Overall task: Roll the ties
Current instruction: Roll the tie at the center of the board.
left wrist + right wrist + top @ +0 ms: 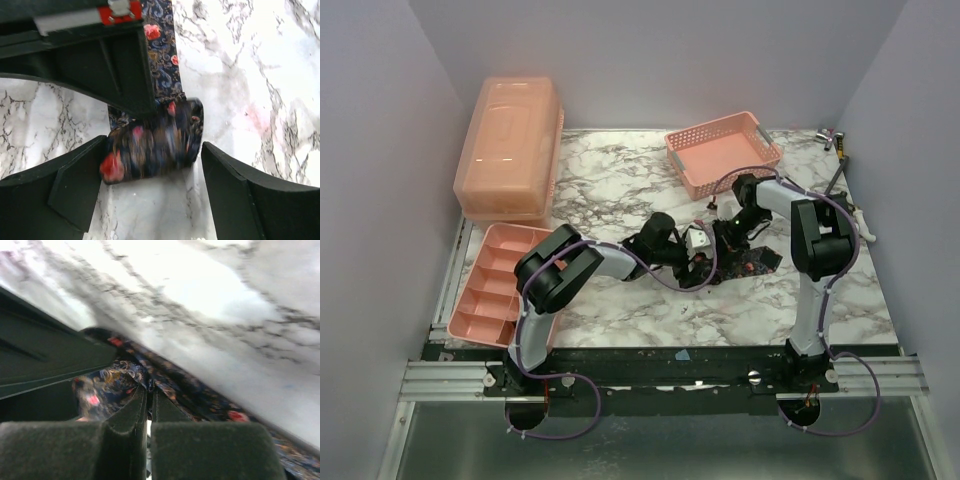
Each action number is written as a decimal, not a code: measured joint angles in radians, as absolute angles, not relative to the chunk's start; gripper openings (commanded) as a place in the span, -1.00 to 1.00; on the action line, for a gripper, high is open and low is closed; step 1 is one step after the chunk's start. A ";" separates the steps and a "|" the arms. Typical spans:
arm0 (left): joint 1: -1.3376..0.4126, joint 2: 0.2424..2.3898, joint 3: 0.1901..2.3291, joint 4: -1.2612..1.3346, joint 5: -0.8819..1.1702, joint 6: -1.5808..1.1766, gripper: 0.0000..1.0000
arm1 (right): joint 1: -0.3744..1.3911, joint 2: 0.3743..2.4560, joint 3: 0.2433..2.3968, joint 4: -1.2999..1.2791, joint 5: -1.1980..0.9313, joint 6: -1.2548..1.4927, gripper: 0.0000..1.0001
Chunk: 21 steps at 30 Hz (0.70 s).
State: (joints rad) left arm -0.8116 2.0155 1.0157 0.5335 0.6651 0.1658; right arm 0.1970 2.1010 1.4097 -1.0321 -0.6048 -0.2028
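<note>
A dark tie with red and orange specks lies mid-table point(752, 262). In the left wrist view its rolled end is a fat coil point(152, 142), and the flat strip point(162, 50) runs away from it. My left gripper point(152, 175) stands open around the coil; the right finger point(235, 185) is clear of it and the left finger point(70, 185) is at its edge. My right gripper point(150, 390) is shut, pinching a fold of the tie point(200, 395) beside the coil. Its black body point(100, 60) hangs over the strip. In the top view both grippers meet at the tie, left point(703, 262) and right point(730, 240).
A pink mesh basket point(722, 150) sits at the back right and a pink lidded box point(510, 150) at the back left. A pink divided tray point(495, 285) lies at the left edge. Small tools point(835, 140) lie at the far right corner.
</note>
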 measured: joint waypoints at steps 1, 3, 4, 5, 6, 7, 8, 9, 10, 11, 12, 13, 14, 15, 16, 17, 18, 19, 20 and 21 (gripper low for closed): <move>-0.812 2.020 1.018 0.548 0.661 0.148 0.53 | 0.195 2.097 1.402 -1.018 -0.582 -0.203 -0.99; -0.810 2.040 1.026 0.580 0.647 0.105 0.54 | 0.192 2.092 1.390 -1.003 -0.568 -0.200 -0.99; -0.809 2.048 1.026 0.594 0.643 0.084 0.54 | 0.192 2.083 1.380 -0.992 -0.564 -0.199 -0.99; -0.809 2.057 1.026 0.604 0.641 0.067 0.54 | 0.193 2.078 1.374 -0.985 -0.560 -0.199 -0.99; -0.809 2.066 1.026 0.614 0.638 0.050 0.54 | 0.194 2.075 1.372 -0.982 -0.558 -0.198 -0.99; -0.810 2.075 1.026 0.623 0.635 0.034 0.55 | 0.195 2.074 1.371 -0.981 -0.557 -0.198 -0.99; -0.811 2.082 1.027 0.635 0.633 0.023 0.55 | 0.196 2.074 1.371 -0.980 -0.556 -0.197 -0.99; -0.812 2.085 1.028 0.644 0.632 0.016 0.55 | 0.195 2.074 1.371 -0.980 -0.556 -0.194 -0.99; -0.815 2.088 1.032 0.649 0.628 0.006 0.55 | 0.195 2.074 1.371 -0.980 -0.556 -0.191 -0.99; -0.817 2.091 1.038 0.649 0.624 -0.002 0.54 | 0.195 2.074 1.372 -0.980 -0.556 -0.189 -0.99; -0.819 2.094 1.043 0.649 0.620 -0.012 0.51 | 0.195 2.075 1.373 -0.981 -0.556 -0.186 -0.99; -0.822 2.099 1.050 0.649 0.617 -0.018 0.46 | 0.195 2.075 1.374 -0.981 -0.556 -0.183 -0.99; -0.826 2.103 1.056 0.649 0.612 -0.025 0.38 | 0.195 2.076 1.375 -0.982 -0.556 -0.181 -0.99; -0.830 2.107 1.063 0.648 0.604 -0.035 0.24 | 0.196 2.077 1.377 -0.984 -0.556 -0.180 -0.99; -0.834 2.109 1.068 0.645 0.598 -0.039 0.08 | 0.196 2.078 1.380 -0.986 -0.556 -0.179 -0.99; -0.838 2.110 1.072 0.640 0.590 -0.044 -0.04 | 0.196 2.080 1.382 -0.988 -0.556 -0.179 -0.99; -0.840 2.111 1.074 0.633 0.584 -0.046 -0.17 | 0.195 2.080 1.384 -0.990 -0.557 -0.179 -0.99; -0.840 2.111 1.076 0.624 0.576 -0.044 -0.25 | 0.195 2.080 1.385 -0.990 -0.557 -0.179 -0.94; -0.840 2.111 1.077 0.618 0.569 -0.041 -0.33 | 0.194 2.080 1.388 -0.991 -0.557 -0.180 -0.85; -0.840 2.110 1.077 0.616 0.565 -0.033 -0.38 | 0.193 2.080 1.393 -0.993 -0.556 -0.182 -0.71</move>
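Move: Between the left hand's open fingers, the rolled part of the tie lies about 2 cm to the right of that hand point, 1 cm ahead and 2 cm lower. The tie's flat tail is centred some 12 cm to that hand's right and 2 cm ahead; the pink basket is about 26 cm ahead and 5 cm right. From the shut right fingers, at the roll's right edge, the roll's middle lies roughly 2 cm left and 1 cm back. Reaching right over the rolled tie with its fingers open, the left hand goes about 2 cm, sinking and easing forward some 1 cm each and turning about 10 degrees, partly counter-clockwise. Near the end the fingers close to pinch the roll from both sides. The right hand almost keeps its place, its shut fingertips still holding the tie down at the roll's right edge. ##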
